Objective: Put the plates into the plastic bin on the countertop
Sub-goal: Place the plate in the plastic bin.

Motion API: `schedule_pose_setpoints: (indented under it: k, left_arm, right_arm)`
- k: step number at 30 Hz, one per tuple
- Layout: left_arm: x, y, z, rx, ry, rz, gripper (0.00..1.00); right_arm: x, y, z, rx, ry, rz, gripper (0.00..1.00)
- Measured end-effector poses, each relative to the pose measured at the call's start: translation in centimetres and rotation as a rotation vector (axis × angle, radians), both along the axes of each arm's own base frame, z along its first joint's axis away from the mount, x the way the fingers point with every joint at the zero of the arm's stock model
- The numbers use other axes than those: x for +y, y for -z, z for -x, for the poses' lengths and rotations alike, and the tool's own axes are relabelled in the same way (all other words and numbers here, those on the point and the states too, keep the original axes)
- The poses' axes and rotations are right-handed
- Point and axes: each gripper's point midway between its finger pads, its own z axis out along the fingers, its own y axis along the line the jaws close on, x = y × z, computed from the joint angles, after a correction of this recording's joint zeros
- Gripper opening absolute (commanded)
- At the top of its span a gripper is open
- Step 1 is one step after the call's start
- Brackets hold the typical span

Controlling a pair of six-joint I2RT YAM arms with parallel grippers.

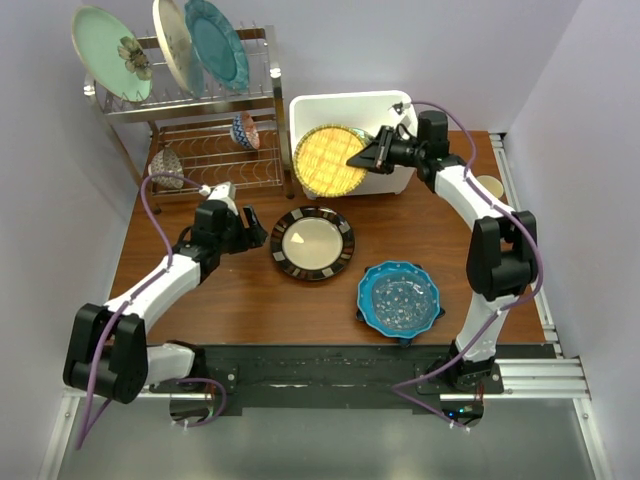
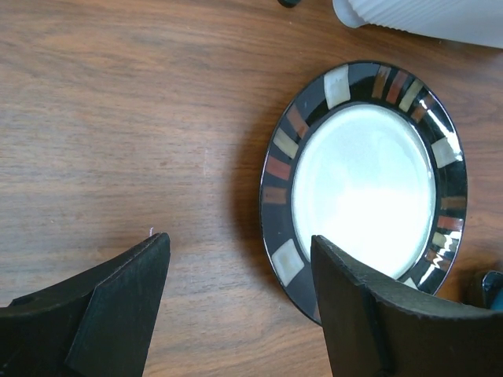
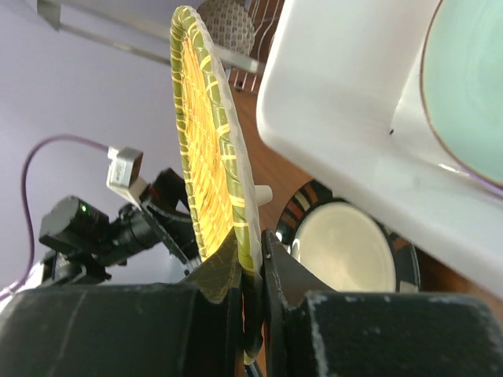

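Note:
My right gripper (image 1: 362, 155) (image 3: 253, 251) is shut on the rim of a yellow-orange plate (image 1: 328, 160) (image 3: 208, 141). It holds the plate tilted on edge over the front left corner of the white plastic bin (image 1: 330, 103) (image 3: 338, 94). A pale greenish plate (image 3: 471, 86) lies inside the bin. The dark-rimmed cream plate (image 1: 312, 243) (image 2: 365, 188) lies flat on the countertop (image 1: 230, 295). My left gripper (image 1: 252, 228) (image 2: 240, 239) hangs open just left of it, one finger over its rim. A blue scalloped plate (image 1: 400, 297) rests on a dark-blue one (image 1: 362, 318).
A chrome wire rack (image 1: 200, 100) at the back left holds a mint flower plate (image 1: 110, 55), a cream plate (image 1: 172, 45) and a teal plate (image 1: 215, 40). Two patterned bowls (image 1: 245, 130) (image 1: 167, 168) sit on its lower shelf. A small cup (image 1: 488, 187) stands at the right edge.

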Motion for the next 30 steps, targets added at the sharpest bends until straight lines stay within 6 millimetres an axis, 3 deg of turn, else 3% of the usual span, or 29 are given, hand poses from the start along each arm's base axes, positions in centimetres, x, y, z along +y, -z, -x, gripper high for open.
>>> schedule_pose_setpoints:
  k: [17, 30]
  left_arm:
    - [-1.3, 0.5, -0.2, -0.006, 0.052, 0.044, 0.77]
    - [-1.8, 1.4, 0.5, 0.013, 0.079, 0.070, 0.77]
  right_arm:
    - [-0.9, -2.3, -5.6, -0.025, 0.122, -0.033, 0.00]
    - [-2.3, -0.9, -9.5, 0.010, 0.215, -0.024, 0.00]
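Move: The right hand already holds the yellow woven plate by its edge, with the middle of the bin about 14 cm ahead, 2 cm to its left and 17 cm below. The green plate inside the bin lies roughly 15 cm ahead, 3 cm left and 21 cm down. The black-rimmed plate is on the counter some 10 cm back, 13 cm left and 23 cm below. From the left hand the bin is about 26 cm ahead, 26 cm right and 3 cm lower. Right hand carries the pinched woven plate about 10 cm forward over the bin, turning some 10 degrees clockwise. ##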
